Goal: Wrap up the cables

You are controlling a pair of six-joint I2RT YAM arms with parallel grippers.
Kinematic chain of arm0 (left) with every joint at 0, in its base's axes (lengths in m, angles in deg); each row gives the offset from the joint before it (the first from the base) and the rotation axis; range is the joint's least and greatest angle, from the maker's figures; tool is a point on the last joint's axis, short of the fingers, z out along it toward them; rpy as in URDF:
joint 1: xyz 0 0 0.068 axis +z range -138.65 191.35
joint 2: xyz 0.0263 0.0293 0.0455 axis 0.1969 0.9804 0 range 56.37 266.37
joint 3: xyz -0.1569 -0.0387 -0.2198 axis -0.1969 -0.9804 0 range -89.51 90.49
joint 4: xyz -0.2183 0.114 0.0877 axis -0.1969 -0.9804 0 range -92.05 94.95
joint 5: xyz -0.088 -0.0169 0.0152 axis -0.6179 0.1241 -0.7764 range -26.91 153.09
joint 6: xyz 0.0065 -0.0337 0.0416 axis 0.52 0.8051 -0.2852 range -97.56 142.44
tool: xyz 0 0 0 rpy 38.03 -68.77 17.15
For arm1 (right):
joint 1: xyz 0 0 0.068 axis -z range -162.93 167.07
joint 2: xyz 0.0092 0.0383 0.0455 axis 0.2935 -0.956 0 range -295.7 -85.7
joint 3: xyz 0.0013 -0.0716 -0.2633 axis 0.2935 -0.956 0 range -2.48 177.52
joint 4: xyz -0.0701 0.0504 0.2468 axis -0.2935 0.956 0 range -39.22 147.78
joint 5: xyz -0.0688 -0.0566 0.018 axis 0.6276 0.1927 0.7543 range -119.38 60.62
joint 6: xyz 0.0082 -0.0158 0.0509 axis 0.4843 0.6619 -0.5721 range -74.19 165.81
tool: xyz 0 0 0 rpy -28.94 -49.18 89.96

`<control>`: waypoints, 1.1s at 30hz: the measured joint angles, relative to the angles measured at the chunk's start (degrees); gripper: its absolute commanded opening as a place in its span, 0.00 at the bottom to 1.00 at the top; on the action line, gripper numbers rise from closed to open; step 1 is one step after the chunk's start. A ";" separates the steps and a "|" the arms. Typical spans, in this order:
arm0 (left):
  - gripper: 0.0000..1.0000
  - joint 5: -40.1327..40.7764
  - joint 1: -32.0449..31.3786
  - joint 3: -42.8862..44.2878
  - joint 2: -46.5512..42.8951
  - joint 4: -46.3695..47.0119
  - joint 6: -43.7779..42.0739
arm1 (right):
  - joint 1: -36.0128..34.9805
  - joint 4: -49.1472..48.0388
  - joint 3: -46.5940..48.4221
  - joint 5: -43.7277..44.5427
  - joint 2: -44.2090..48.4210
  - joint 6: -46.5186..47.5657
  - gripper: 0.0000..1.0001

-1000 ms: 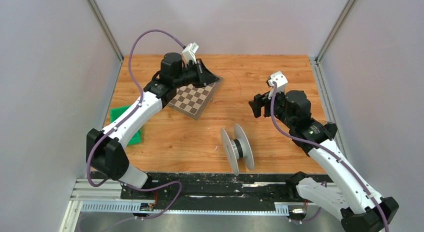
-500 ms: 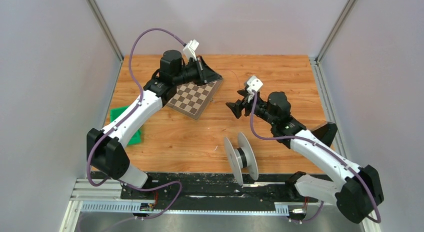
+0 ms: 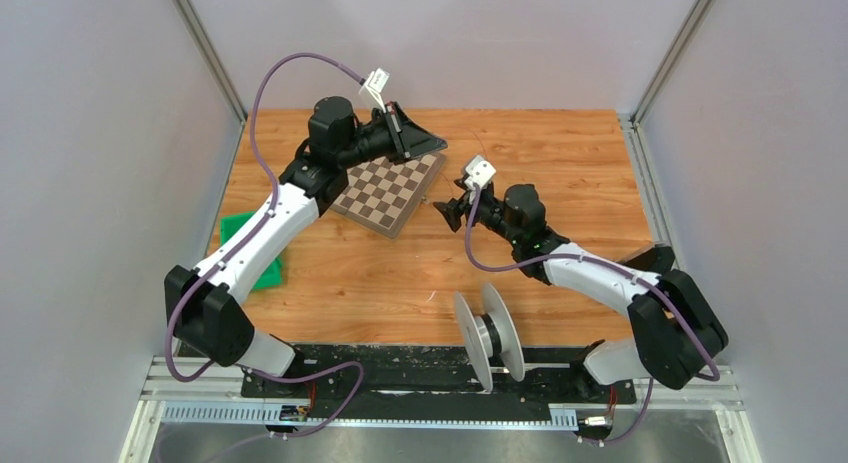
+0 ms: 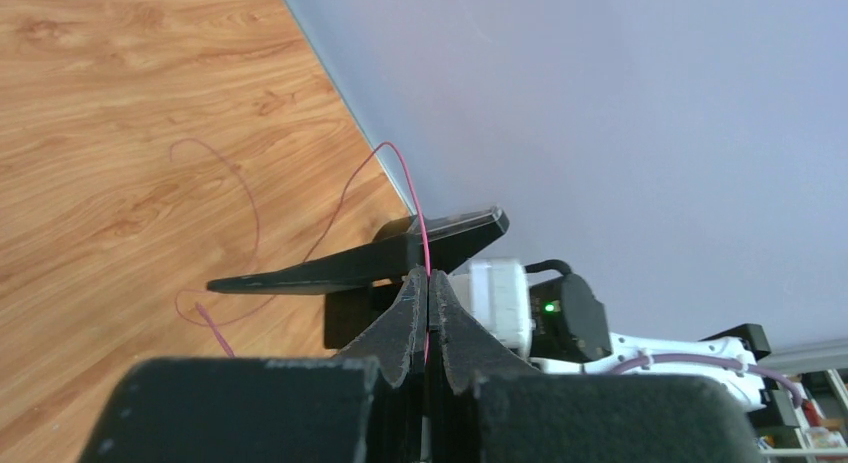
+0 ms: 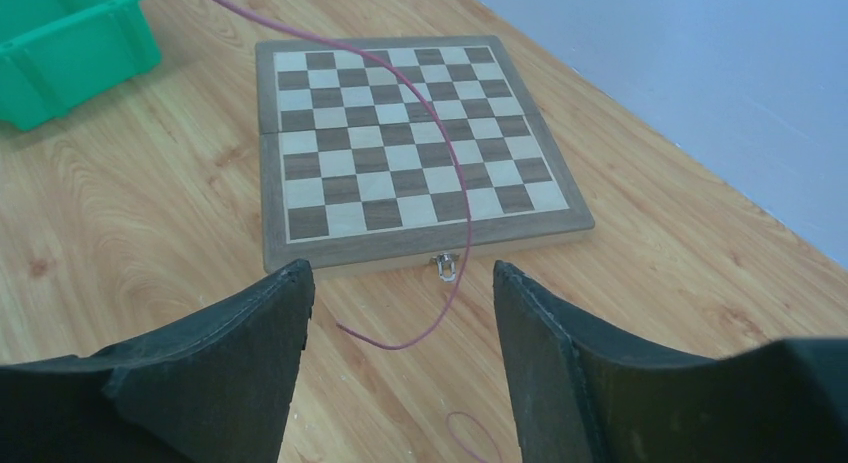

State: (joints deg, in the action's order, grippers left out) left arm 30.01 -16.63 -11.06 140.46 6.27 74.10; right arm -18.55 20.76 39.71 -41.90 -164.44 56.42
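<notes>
A thin pink cable point(image 4: 400, 178) runs up from the wooden table into my left gripper point(image 4: 428, 281), which is shut on it above the chessboard's far corner point(image 3: 425, 141). The same cable point(image 5: 440, 143) droops across the chessboard point(image 5: 330, 173), and its loose end hangs in the air just ahead of my right gripper point(image 5: 400, 271). That gripper point(image 3: 447, 211) is open and holds nothing, well above the table to the right of the board. A grey spool point(image 3: 488, 333) stands on edge near the front of the table.
A green bin point(image 3: 250, 248) sits at the left edge, also seen in the right wrist view point(image 5: 60, 43). A small loop of cable point(image 5: 470, 428) lies between my right fingers. Grey walls close in the table at the back and sides.
My right arm has swung left and forward, from the right side to the chessboard's edge. The spool has shifted toward the near edge. My left gripper has lifted slightly, still shut.
</notes>
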 measured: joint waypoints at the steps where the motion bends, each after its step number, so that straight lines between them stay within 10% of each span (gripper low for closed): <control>1: 0.00 -0.02 0.00 0.00 -0.13 0.09 0.15 | -0.07 -0.33 0.04 0.31 -0.57 0.02 0.62; 11: 0.04 -0.50 0.00 -0.50 -1.53 1.18 1.66 | -0.37 -4.48 1.75 5.88 -4.52 0.07 0.00; 17: 0.10 0.13 0.00 -0.46 -1.53 -0.22 0.66 | -0.37 -4.79 1.55 6.03 -3.87 -0.85 0.00; 33: 0.76 9.01 3.08 16.96 8.02 -19.54 -17.03 | -0.70 17.59 1.20 -4.48 10.36 -22.03 0.00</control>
State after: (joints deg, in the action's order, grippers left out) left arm 39.02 -13.55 5.90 148.48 -13.27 57.08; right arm -19.25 38.35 40.91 -46.38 -154.08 34.39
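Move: From the open right hand, the stretch of hanging purple cable it will close on lies about 3 cm ahead, roughly 1 cm left and at finger height; the chessboard's middle is some 12 cm ahead, 15 cm left and 20 cm below, and the spool stands about 27 cm back, 7 cm right and 13 cm lower. The left hand already pinches the cable higher up; that lower stretch is roughly 15 cm below it, 2 cm ahead and level sideways. Forward about 2.5 cm goes the right hand, shutting its fingers on the hanging cable; once they have closed it reverses and draws the cable back some 8 cm towards the spool side, rising slightly at first while its fingertips tilt down about 20 degrees. Meanwhile the left hand holds nearly still, then opens to let go and swings forward about 7 cm, drifting left. ##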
